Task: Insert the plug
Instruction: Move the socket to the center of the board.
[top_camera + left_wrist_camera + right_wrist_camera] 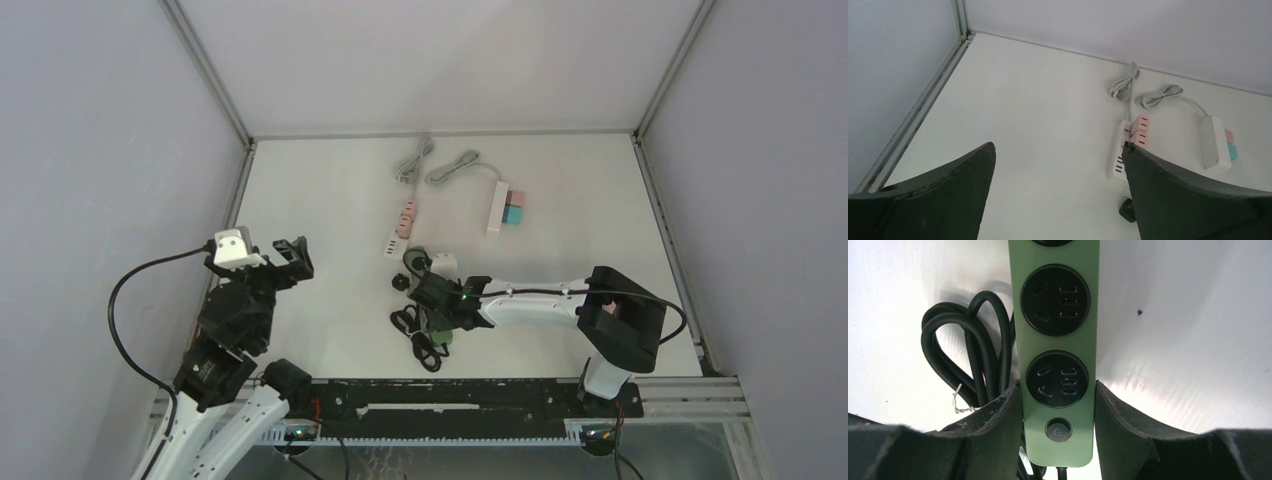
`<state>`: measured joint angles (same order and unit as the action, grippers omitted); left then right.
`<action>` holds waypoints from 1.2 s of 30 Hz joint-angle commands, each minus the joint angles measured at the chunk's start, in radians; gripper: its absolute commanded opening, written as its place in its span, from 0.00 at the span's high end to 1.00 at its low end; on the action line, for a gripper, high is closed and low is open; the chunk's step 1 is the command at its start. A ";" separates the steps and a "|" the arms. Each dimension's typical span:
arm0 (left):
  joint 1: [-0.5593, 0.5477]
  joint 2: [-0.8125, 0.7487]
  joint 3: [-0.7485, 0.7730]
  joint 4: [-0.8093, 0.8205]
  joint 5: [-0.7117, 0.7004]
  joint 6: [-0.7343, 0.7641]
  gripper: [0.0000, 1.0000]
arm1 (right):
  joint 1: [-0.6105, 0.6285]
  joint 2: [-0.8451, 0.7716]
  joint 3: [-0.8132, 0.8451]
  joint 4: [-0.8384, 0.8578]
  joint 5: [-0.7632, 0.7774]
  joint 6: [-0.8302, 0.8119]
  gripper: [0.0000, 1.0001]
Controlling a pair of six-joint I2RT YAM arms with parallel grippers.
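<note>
My right gripper [1058,390] is shut on the near end of a green power strip [1058,340], one finger on each long side, just past its power button [1058,430]. Two round black sockets face up ahead of the fingers. The strip's black cable [973,350] lies coiled to its left. From above, the right gripper [437,295] sits at the table's middle front, over the strip [441,338]. A small black plug [399,282] lies just left of it, partly hidden behind a finger in the left wrist view [1127,210]. My left gripper [290,258] hangs open and empty at the left.
Two white power strips lie further back: one with pink adapters [400,228], one with pink and teal blocks [497,207], each with a bundled grey cord [413,158]. Grey walls enclose the table.
</note>
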<state>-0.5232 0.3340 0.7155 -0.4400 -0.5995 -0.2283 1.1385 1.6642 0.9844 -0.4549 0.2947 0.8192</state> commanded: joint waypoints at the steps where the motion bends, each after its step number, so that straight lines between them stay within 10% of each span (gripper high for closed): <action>1: 0.009 0.015 -0.011 0.017 -0.011 0.001 0.00 | -0.048 -0.002 0.050 0.051 -0.001 -0.111 0.76; 15: 0.010 0.045 -0.010 0.017 0.006 0.000 0.00 | -0.116 -0.091 -0.043 -0.014 -0.020 -0.282 0.64; 28: 0.011 0.038 -0.011 0.017 0.033 -0.002 0.00 | -0.139 -0.170 -0.051 -0.049 -0.072 -0.244 0.20; 36: 0.010 0.002 -0.008 0.017 0.030 0.002 0.00 | -0.169 -0.291 -0.051 -0.187 -0.009 -0.218 0.12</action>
<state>-0.5205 0.3622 0.7155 -0.4404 -0.5732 -0.2283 0.9939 1.4586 0.9276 -0.5606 0.2371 0.5812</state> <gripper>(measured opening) 0.998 0.875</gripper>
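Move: The right hand holds the green socket near its button end; the socket's middle is about 5 cm ahead and 2 cm left of that hand, and its board-centre spot some 7 cm ahead and 2 cm right, both near hand height. From the same hand, the cable coil is 3 cm back and 4 cm left, the black plug 8 cm ahead and 7 cm left, and the white socket with pink plugs 20 cm ahead and 8 cm left. For the left hand, that spot lies about 26 cm right, 2 cm ahead and 28 cm below. Still pinching the green socket by its sides and staying low over the board, the right hand carries it about 5 cm right and a couple of centimetres forward, turning it some 5 to 10 degrees counter-clockwise as it brings it to the board's centre line. There it stops, spreads its fingers wide so both pads come free of the socket's sides, and rises about 4 cm, drifting a little farther right. ##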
